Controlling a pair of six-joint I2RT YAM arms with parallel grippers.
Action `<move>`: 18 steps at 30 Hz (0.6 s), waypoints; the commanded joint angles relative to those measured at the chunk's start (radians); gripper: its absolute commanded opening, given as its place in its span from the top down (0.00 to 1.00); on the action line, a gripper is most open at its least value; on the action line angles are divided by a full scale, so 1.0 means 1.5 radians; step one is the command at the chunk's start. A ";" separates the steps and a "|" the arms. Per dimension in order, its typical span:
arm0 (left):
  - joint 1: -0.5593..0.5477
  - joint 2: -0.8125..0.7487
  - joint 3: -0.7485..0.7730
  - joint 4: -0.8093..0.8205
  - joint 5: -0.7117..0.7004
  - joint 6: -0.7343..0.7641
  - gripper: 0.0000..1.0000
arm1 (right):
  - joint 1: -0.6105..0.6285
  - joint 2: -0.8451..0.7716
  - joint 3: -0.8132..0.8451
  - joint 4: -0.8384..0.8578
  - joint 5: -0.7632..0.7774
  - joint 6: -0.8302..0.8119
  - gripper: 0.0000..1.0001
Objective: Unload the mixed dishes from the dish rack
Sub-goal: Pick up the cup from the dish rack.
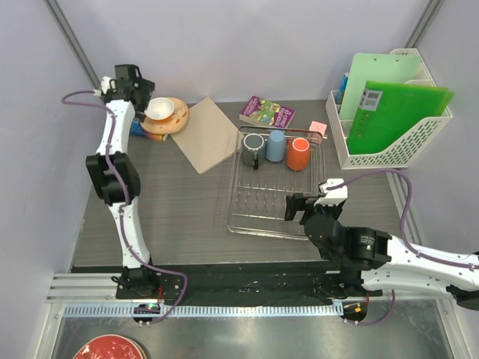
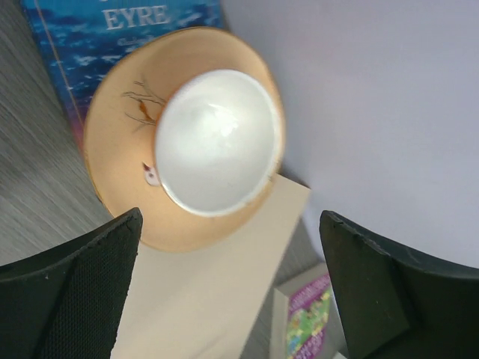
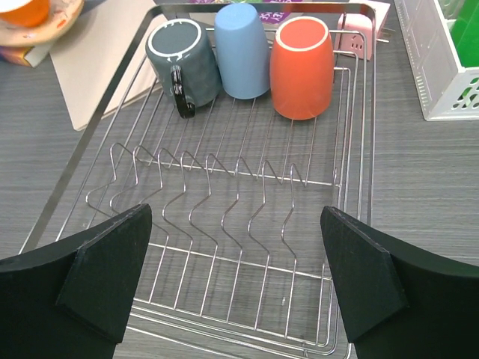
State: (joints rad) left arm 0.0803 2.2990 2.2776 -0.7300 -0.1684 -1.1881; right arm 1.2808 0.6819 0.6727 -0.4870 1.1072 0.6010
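Note:
The chrome dish rack (image 1: 233, 179) sits mid-table. Along its far end lie a grey handled mug (image 1: 253, 149), a light-blue cup (image 1: 276, 145) and an orange cup (image 1: 298, 154); the right wrist view shows the mug (image 3: 183, 63), blue cup (image 3: 243, 48) and orange cup (image 3: 301, 67) beyond bare rack wires (image 3: 247, 224). My right gripper (image 3: 236, 277) hangs open over the rack's near end (image 1: 303, 207), holding nothing. At the back left, a small white bowl (image 2: 217, 142) rests on an orange plate (image 2: 120, 172). My left gripper (image 2: 232, 284) is open just above them (image 1: 144, 111), touching neither.
A beige board (image 1: 206, 134) lies between the plate and the rack. A purple book (image 1: 266, 113) and pink note (image 1: 318, 128) lie behind the rack. A white lattice basket (image 1: 389, 149) with green folders stands right. A blue book (image 2: 112, 37) lies under the plate. A red plate (image 1: 108, 348) sits below the table edge.

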 commanded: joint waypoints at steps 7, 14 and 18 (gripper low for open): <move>-0.121 -0.360 -0.267 0.124 -0.048 0.097 0.00 | -0.001 0.016 0.016 0.039 0.042 0.018 0.00; -0.327 -0.496 -0.553 0.290 -0.096 0.241 0.00 | -0.002 -0.039 0.021 0.110 0.078 -0.088 0.00; -0.567 -0.490 -0.555 0.258 -0.354 0.392 0.00 | -0.004 -0.050 0.021 0.160 0.096 -0.145 0.00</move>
State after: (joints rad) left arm -0.5148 1.5848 1.4345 -0.3988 -0.3565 -0.8539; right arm 1.2804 0.6186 0.6735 -0.3721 1.1736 0.4767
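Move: The dark green mug standing at the rack's far left corner lies about 34 cm to my left hand's right, 14 cm back and 12 cm below. The blue cup stands 8 cm right of it and 2 cm farther out, the orange cup 16 cm right of it, a centimetre nearer. The white bowl is just below my left hand, 10 cm down, 4 cm ahead and 3 cm right. From my right hand the mug is about 26 cm ahead, 14 cm left, 16 cm below. Already open and clear of the white bowl, my left hand springs up some 16 cm while drawing back, then sweeps right and back over the cardboard towards the mug's corner of the rack, sinking again by about 9 cm. It turns some 35 degrees clockwise, fingers staying wide open and touching nothing. My empty right hand lifts about 3 cm, tipping up slightly. ##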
